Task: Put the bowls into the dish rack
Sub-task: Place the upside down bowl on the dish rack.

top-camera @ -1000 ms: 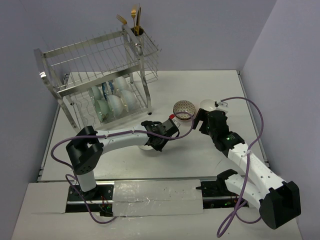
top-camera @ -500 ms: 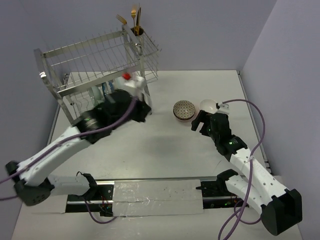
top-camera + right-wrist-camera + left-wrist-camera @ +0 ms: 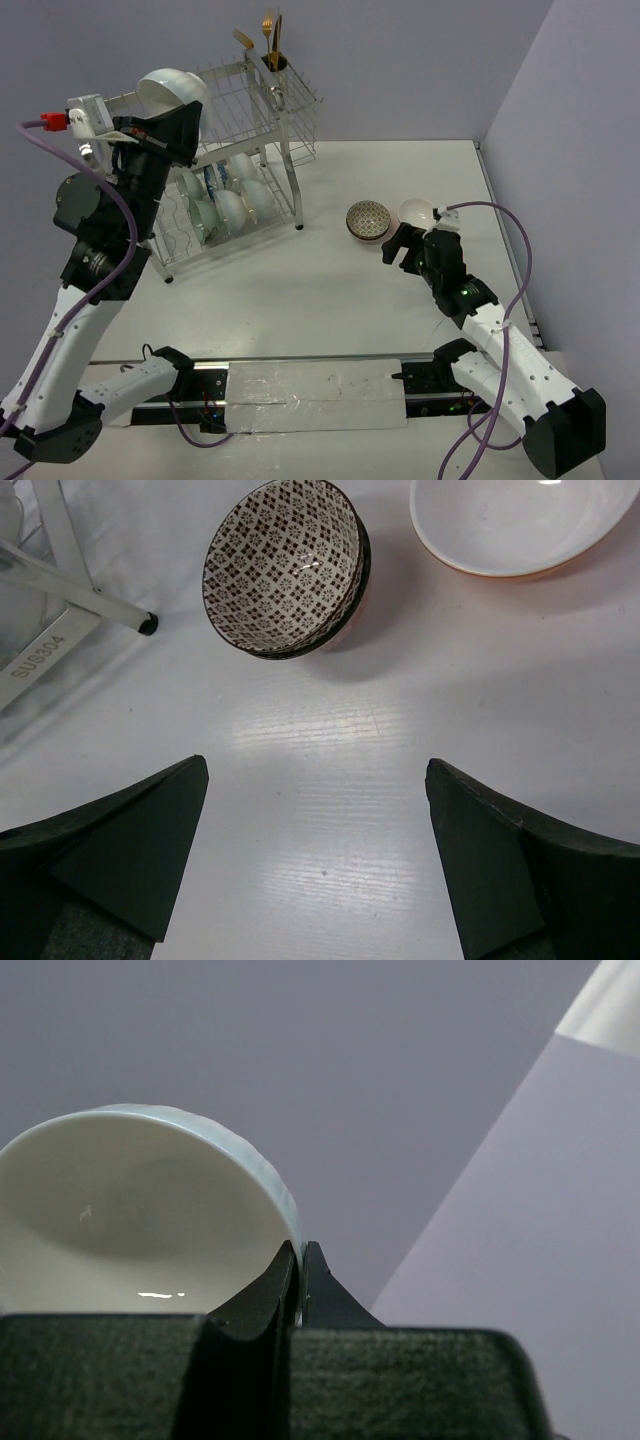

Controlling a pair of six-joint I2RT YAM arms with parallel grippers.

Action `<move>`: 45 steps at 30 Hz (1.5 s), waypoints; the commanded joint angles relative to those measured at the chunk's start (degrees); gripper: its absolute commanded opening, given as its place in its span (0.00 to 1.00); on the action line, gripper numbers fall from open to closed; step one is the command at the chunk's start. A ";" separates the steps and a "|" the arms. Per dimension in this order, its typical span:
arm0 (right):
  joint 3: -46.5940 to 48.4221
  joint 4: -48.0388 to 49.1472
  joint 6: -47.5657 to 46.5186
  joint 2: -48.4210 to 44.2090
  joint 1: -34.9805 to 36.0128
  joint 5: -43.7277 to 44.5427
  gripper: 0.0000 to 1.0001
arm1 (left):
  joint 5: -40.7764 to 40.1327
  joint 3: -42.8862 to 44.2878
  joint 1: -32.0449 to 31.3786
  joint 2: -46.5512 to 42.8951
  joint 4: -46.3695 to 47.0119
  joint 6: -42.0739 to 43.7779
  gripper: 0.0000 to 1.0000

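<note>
My left gripper [image 3: 188, 112] is raised high over the upper tier of the dish rack [image 3: 262, 105] and is shut on the rim of a white bowl [image 3: 172, 88]. In the left wrist view the two fingers pinch that bowl's [image 3: 140, 1210] wall between them, left gripper [image 3: 300, 1252]. Several white and teal bowls [image 3: 232, 200] stand in the lower tier. On the table lie a brown-patterned bowl [image 3: 367, 219] [image 3: 285, 565] and a white bowl with an orange outside [image 3: 417, 211] [image 3: 520, 525]. My right gripper [image 3: 398, 243] [image 3: 315, 780] hangs open just in front of those two, holding nothing.
Gold cutlery [image 3: 270, 38] stands in the cup at the rack's far right corner. A rack leg [image 3: 75, 595] shows at the left of the right wrist view. Purple walls close in behind and on the right.
The left arm rose from the middle of the table, past the rack's front, to high above the rack's left end with the white bowl. The right arm barely moved.
</note>
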 commanded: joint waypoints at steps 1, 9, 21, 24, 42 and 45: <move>-0.68 1.94 -0.77 -1.40 -0.40 -0.40 0.97 | -0.45 -3.30 3.92 -0.97 17.22 -2.01 0.00; -0.86 2.29 -1.21 -2.45 -0.23 -1.46 0.96 | -0.90 -9.55 16.31 0.08 29.00 -13.78 0.00; -1.48 2.90 -1.83 -3.95 0.21 -2.60 0.96 | 3.85 -20.17 32.24 1.41 37.53 -29.09 0.00; -1.56 2.64 -2.09 -4.74 0.21 -2.69 0.96 | 4.28 -22.20 34.26 0.61 39.73 -30.31 0.00; -1.30 2.90 -2.44 -4.74 3.46 -0.49 0.96 | 6.13 -36.61 36.28 -4.39 48.26 -34.62 0.00; -1.30 2.99 -2.44 -4.74 3.55 -0.31 0.96 | 5.78 -38.64 36.37 -5.71 48.52 -34.98 0.00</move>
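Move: My left hand, high up with the held bowl pinched by its rim, is bound for the left end of the dish rack's upper tier, about 16 cm ahead, 15 cm left and 20 cm lower. The rack's end frame is just beyond that spot, about 18 cm ahead and 23 cm left. A white bowl on the lower tier sits roughly 20 cm ahead, 3 cm left and 47 cm down. From my right hand, the spot is some 47 cm left, 10 cm ahead and 20 cm up. I sweep my left hand leftward about 16 cm while reaching forward, carrying the bowl almost level to the left end of the upper tier, then sink it some 11 cm towards the wires, easing back a little at the end. On the way my wrist rolls nearly 30 degrees, left side down, and swings slightly counter-clockwise. My fingers keep their pinch on the rim. ##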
